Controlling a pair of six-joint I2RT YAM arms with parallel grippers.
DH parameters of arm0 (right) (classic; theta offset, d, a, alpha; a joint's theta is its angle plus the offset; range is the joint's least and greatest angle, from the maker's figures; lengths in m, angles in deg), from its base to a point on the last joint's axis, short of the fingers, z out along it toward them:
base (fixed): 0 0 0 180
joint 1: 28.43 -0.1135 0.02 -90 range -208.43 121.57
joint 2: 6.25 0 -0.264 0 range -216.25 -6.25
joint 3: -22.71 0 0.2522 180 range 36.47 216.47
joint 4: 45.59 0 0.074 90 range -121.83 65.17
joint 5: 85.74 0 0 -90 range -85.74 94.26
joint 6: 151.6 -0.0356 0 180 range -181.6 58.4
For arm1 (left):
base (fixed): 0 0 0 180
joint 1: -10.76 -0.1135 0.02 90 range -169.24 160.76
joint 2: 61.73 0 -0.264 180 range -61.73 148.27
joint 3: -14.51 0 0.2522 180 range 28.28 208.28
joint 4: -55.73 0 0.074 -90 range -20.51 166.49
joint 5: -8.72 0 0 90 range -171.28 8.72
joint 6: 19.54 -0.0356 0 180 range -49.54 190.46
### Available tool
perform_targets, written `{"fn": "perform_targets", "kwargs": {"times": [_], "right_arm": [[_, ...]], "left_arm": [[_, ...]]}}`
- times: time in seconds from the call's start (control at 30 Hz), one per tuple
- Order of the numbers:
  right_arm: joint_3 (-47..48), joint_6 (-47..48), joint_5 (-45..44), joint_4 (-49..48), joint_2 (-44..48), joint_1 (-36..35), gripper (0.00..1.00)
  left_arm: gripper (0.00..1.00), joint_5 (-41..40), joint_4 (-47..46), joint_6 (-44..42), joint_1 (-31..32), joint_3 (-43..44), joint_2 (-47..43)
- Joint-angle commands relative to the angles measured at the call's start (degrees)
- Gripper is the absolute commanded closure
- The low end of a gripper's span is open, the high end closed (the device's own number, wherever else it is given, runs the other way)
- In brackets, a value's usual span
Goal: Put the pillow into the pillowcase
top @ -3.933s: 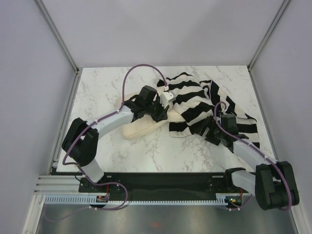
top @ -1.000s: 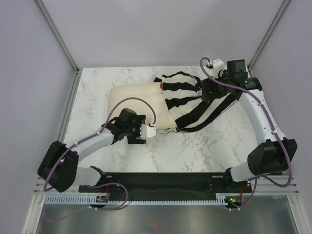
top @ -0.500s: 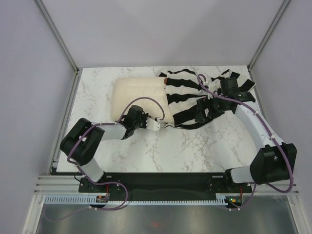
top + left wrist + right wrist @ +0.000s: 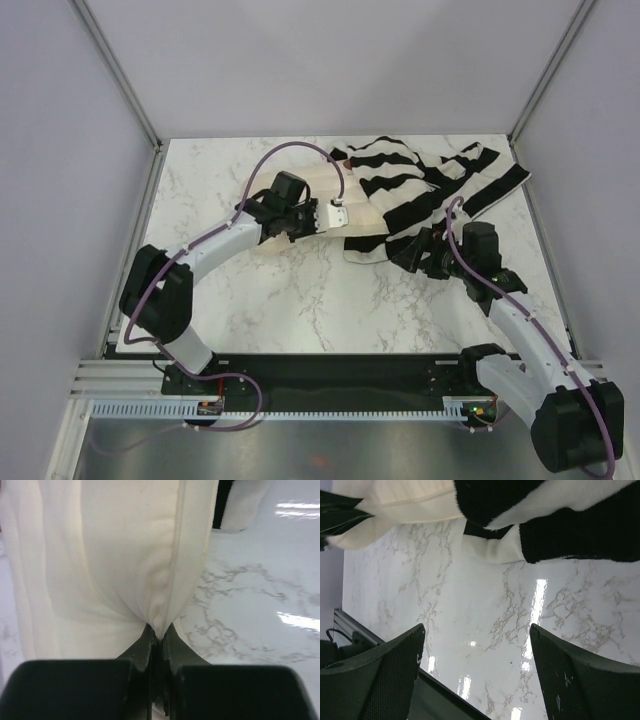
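The cream pillow (image 4: 368,216) lies at the back middle of the table, its right part under the black-and-white striped pillowcase (image 4: 420,185), which spreads toward the back right corner. My left gripper (image 4: 350,222) is shut on the pillow's seamed edge (image 4: 159,625); the pillow (image 4: 115,555) fills the left wrist view. My right gripper (image 4: 410,252) stands open just in front of the pillowcase's near hem, with nothing between its fingers (image 4: 380,675). The right wrist view shows the pillowcase (image 4: 560,525) and a strip of pillow (image 4: 405,505) above the gripper (image 4: 476,635), over bare marble.
The marble table (image 4: 300,300) is walled left, right and behind, with metal posts at the back corners (image 4: 155,145). A black base plate (image 4: 330,370) with both arm bases runs along the near edge. The left arm (image 4: 220,245) lies across the table's left half.
My left gripper has shut on the pillow's edge and carried it right, toward the pillowcase. My right arm has risen near the pillowcase's near hem, still open.
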Motion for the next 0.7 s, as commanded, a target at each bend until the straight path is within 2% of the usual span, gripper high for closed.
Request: {"fn": "perform_targets", "kwargs": {"times": [0.0,0.17,0.2,0.43,0.53,0.67], "right_arm": [[-4.4,-14.2,-8.2,-12.3,0.1,-3.5,0.11],[-5.5,-15.6,-15.7,-16.4,-5.9,-10.4,0.09],[-5.9,-15.4,-20.3,-16.4,-7.0,-11.0,0.09],[-6.5,-17.6,-32.4,-19.6,-18.9,-11.6,0.1],[-7.8,-18.9,-32.6,-23.0,-20.6,-11.6,0.09],[-10.4,-17.3,-32.1,-37.4,-24.1,-11.7,0.11]], "left_arm": [[0.98,11.7,10.7,9.3,1.0,4.3,-1.7],[0.98,14.7,15.1,14.6,1.0,11.9,0.9],[0.98,14.7,15.8,14.9,1.0,12.7,1.5],[0.98,14.8,16.2,15.1,1.0,14.8,3.7],[0.98,14.9,16.2,15.1,1.0,14.9,3.8],[0.98,15.6,16.2,15.2,0.9,14.9,3.8]]}}
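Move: The striped pillowcase's near hem lies about 7 cm ahead of the right hand, roughly 1 cm to its left and some 12 cm below. The case's loose white corner sits about 9 cm left of that hand and 4 cm ahead, near the table; the pillow's middle is around 18 cm left and 13 cm ahead. From the left hand, already pinching the pillow's near edge, the same hem is some 20 cm right, 3 cm ahead and 9 cm lower. Down and a little forward goes the open right hand, sinking about 11 cm and reaching some 4 cm to the pillowcase's near hem while turning clockwise roughly 20 degrees; its fingers stay wide. Meanwhile the left hand keeps its pinch on the pillow's edge, draws it back and to the right with a slight lift, and tips its fingers steeper down. ##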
